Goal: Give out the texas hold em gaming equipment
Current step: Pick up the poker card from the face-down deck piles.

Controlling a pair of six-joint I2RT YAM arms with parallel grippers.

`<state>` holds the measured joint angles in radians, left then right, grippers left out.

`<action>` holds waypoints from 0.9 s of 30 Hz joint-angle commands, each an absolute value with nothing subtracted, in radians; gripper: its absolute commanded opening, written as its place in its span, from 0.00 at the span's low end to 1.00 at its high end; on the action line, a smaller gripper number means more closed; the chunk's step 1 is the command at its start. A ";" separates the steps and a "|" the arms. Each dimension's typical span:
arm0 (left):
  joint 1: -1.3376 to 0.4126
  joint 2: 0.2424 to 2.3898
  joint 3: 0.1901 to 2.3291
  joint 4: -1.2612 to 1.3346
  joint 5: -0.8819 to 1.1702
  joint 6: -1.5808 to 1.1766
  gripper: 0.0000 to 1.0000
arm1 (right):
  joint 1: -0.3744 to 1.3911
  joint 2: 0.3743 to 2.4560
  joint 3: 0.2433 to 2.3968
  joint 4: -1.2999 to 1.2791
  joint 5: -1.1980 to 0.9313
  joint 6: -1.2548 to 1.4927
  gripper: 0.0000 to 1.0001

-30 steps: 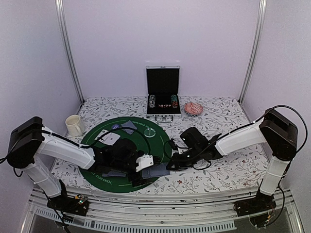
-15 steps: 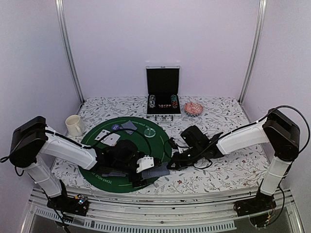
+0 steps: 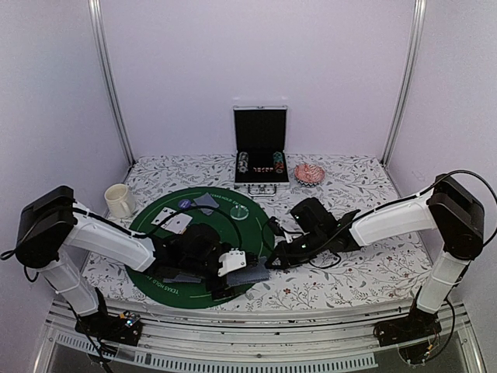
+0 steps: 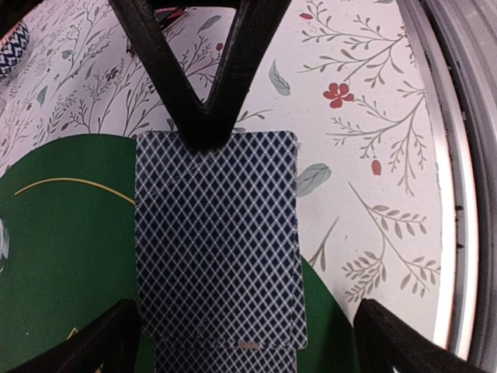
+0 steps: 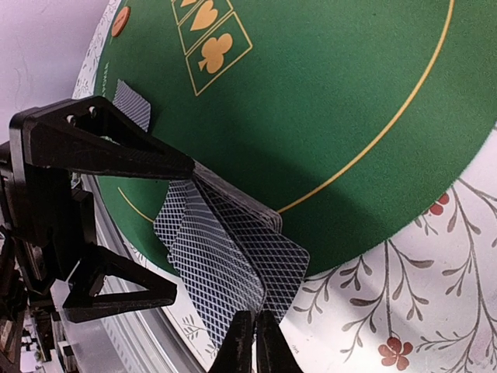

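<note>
A stack of playing cards [image 4: 217, 241] with blue-grey diamond backs lies over the near rim of the green mat [image 3: 155, 233], between the wide-apart fingers of my left gripper [image 4: 245, 342]; one finger stands clear of the stack. In the right wrist view the cards [image 5: 233, 264] are fanned. My right gripper [image 5: 255, 342] is shut on the near edge of the top card. From above, it [image 3: 272, 260] meets the stack [image 3: 250, 273] from the right. Two cards [image 3: 172, 217], a dark disc [image 3: 185, 203] and a pale disc [image 3: 241, 211] lie on the mat. An orange disc [image 5: 120, 21] lies farther off.
A white mug [image 3: 119, 200] stands left of the mat. An open metal case [image 3: 260, 151] with chips stands at the back, with a red patterned bowl [image 3: 308, 173] beside it. The table's metal front rail [image 4: 454, 194] runs just past the stack.
My right gripper has closed on the top card's edge and its arm has shifted slightly right. The left arm has barely moved.
</note>
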<state>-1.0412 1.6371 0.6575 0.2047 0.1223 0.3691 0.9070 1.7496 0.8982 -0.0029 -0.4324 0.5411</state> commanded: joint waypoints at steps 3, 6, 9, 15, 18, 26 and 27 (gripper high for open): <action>-1.034 1.635 0.660 0.222 0.129 0.379 0.98 | 0.900 1.726 0.902 0.002 -0.462 0.526 0.03; -1.034 1.631 0.659 0.222 0.126 0.382 0.98 | 0.894 1.707 0.892 0.007 -0.469 0.523 0.03; -1.033 1.627 0.659 0.217 0.122 0.383 0.98 | 0.885 1.686 0.878 0.015 -0.490 0.519 0.03; -1.031 1.575 0.649 0.210 0.155 0.382 0.98 | 0.875 1.643 0.860 0.034 -0.530 0.510 0.02; -1.026 1.535 0.638 0.209 0.188 0.378 0.98 | 0.873 1.635 0.860 0.035 -0.539 0.503 0.02; -1.012 1.429 0.639 0.163 0.212 0.334 0.98 | 0.866 1.605 0.854 0.030 -0.555 0.484 0.02; -1.009 1.399 0.637 0.162 0.212 0.323 0.98 | 0.863 1.591 0.852 0.029 -0.556 0.480 0.02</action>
<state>-1.0275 1.4807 0.6502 0.1860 0.1841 0.3607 0.8757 1.6569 0.8696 0.0158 -0.5354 0.5064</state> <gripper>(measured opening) 0.982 0.027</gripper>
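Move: My right fingers already pinch the right-hand end of a poker card from the face-down deck pile. That pile's middle lies about 5 cm to their left, 1 cm back and 4 cm below. My open left hand hovers over the pile's left end, with its middle some 3 cm to the right, level fore and aft, and 3 cm down. From the left hand, the other deck pile is roughly 14 cm to the left and 1 cm back, and the clear disc about 19 cm straight ahead, both some 3 cm lower. Keeping the card's end pinched in my right hand, I draw it up about 3.5 cm from the deck pile, the fingertips tilting slightly towards level, then ease off. Around halfway my left hand, holding nothing and staying wide open, starts straight up away from the pile, about 5 cm and still rising, its tips tilting outward by under 10 degrees. ##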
